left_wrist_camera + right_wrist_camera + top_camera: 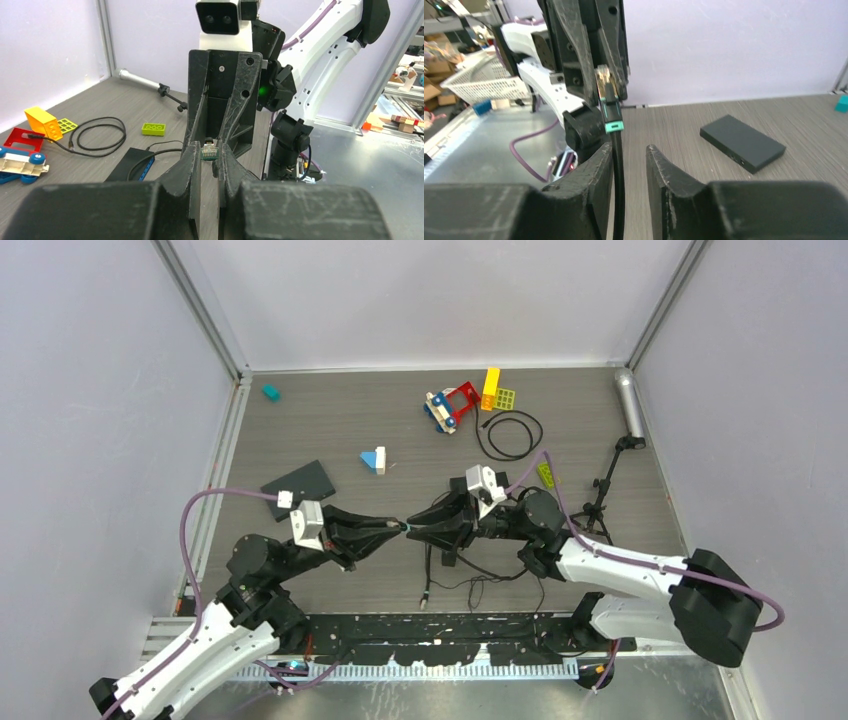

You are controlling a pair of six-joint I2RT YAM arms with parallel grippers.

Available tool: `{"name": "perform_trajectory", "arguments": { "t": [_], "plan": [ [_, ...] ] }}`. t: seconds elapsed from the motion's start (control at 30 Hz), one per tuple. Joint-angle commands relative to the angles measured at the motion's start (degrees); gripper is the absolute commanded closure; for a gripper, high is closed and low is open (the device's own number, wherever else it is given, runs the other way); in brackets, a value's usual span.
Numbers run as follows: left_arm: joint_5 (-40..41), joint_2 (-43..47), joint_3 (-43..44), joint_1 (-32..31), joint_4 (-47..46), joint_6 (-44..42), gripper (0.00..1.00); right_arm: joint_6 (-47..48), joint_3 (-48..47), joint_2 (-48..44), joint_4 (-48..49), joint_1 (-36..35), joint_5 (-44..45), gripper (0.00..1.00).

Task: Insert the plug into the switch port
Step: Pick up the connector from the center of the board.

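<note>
The plug (210, 150) is a clear connector with a teal boot (613, 125) on a black cable (618, 190). My left gripper (210, 152) is shut on it at the fingertips, above the table's middle (398, 527). My right gripper (629, 150) faces it tip to tip (412, 529) and is open. The cable hangs through the gap, against one finger (599, 165). The switch (298, 485), a flat black box, lies on the table left of and behind both grippers, and shows at the right in the right wrist view (742, 142).
A small black device with a blue edge (131, 162) and loose black wires (470, 580) lie under the right arm. Toy bricks (468, 400), a coiled black cable (510, 433), a green brick (153, 129) and a microphone on a stand (628, 405) sit at the back right.
</note>
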State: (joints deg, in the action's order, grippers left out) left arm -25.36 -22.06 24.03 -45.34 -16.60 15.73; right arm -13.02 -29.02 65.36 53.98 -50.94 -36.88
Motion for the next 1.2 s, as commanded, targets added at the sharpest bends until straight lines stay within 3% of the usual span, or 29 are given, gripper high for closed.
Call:
{"name": "perform_trajectory", "arguments": {
  "t": [0.0,0.4,0.57,0.6,0.7,0.8,0.87,0.97,1.17],
  "plan": [
    [-0.7,0.4,-0.2,-0.3,-2.5,1.4,1.00,-6.2,-0.3,1.7,17.9,0.1,1.7,0.67],
    [1.4,1.1,-0.5,-0.3,-2.6,1.3,1.00,-5.8,1.0,1.7,16.3,0.0,-0.2,0.76],
    [1.9,1.3,-0.6,-0.3,-2.6,1.4,1.00,-5.7,1.2,1.3,15.7,0.1,-0.3,0.99],
    [2.2,1.4,-0.8,-0.3,-2.5,1.5,0.95,-5.7,1.3,1.2,15.5,0.1,-0.3,0.99],
    [4.7,2.1,-0.9,-0.3,-0.7,2.4,0.58,-4.6,1.0,0.1,12.9,0.1,-0.5,1.00],
    [11.5,3.7,0.6,-0.3,5.7,4.3,0.37,0.4,-0.1,-3.8,1.6,0.2,1.1,1.00],
    [20.3,4.8,3.0,-0.3,13.8,7.7,0.24,4.2,-1.0,-7.0,-7.6,0.2,3.5,1.00],
    [34.1,4.2,8.6,-0.3,27.8,12.4,0.15,10.6,-2.7,-11.0,-21.2,0.2,7.5,1.00],
    [46.5,-11.6,19.8,-0.2,44.4,13.1,0.07,15.1,-4.5,-14.4,-37.1,0.2,18.3,0.99]
  ]
}}
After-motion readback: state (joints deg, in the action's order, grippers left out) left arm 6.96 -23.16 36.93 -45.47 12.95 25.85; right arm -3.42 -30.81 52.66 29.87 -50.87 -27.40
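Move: The left hand holds the connector at its fingertips, about 1 cm to the right of its finger pads; the black slab lies about 18 cm ahead of this hand, 20 cm to its left and 30 cm below. From the right hand, whose parted fingers straddle the cable, the connector is about 4 cm left, 1 cm back and 2 cm up. Also from the right hand, the black switch box is about 18 cm ahead, 13 cm right, and the small black block 7 cm ahead, 6 cm right, both some 27 cm below. The right hand eases up about 2 cm and slightly back along the cable, then shuts its fingers on the cable just behind the connector's green ring, while the left hand stays nearly in place and keeps its pinch on the clear end. Only then do the left fingers open wide and let go, that hand drawing off about 9 cm forward and to the left while swinging counter-clockwise and tipping down some 40 degrees in all, as the right hand carries the connector some 3 cm right, with a little forward and down, turning slightly clockwise. ##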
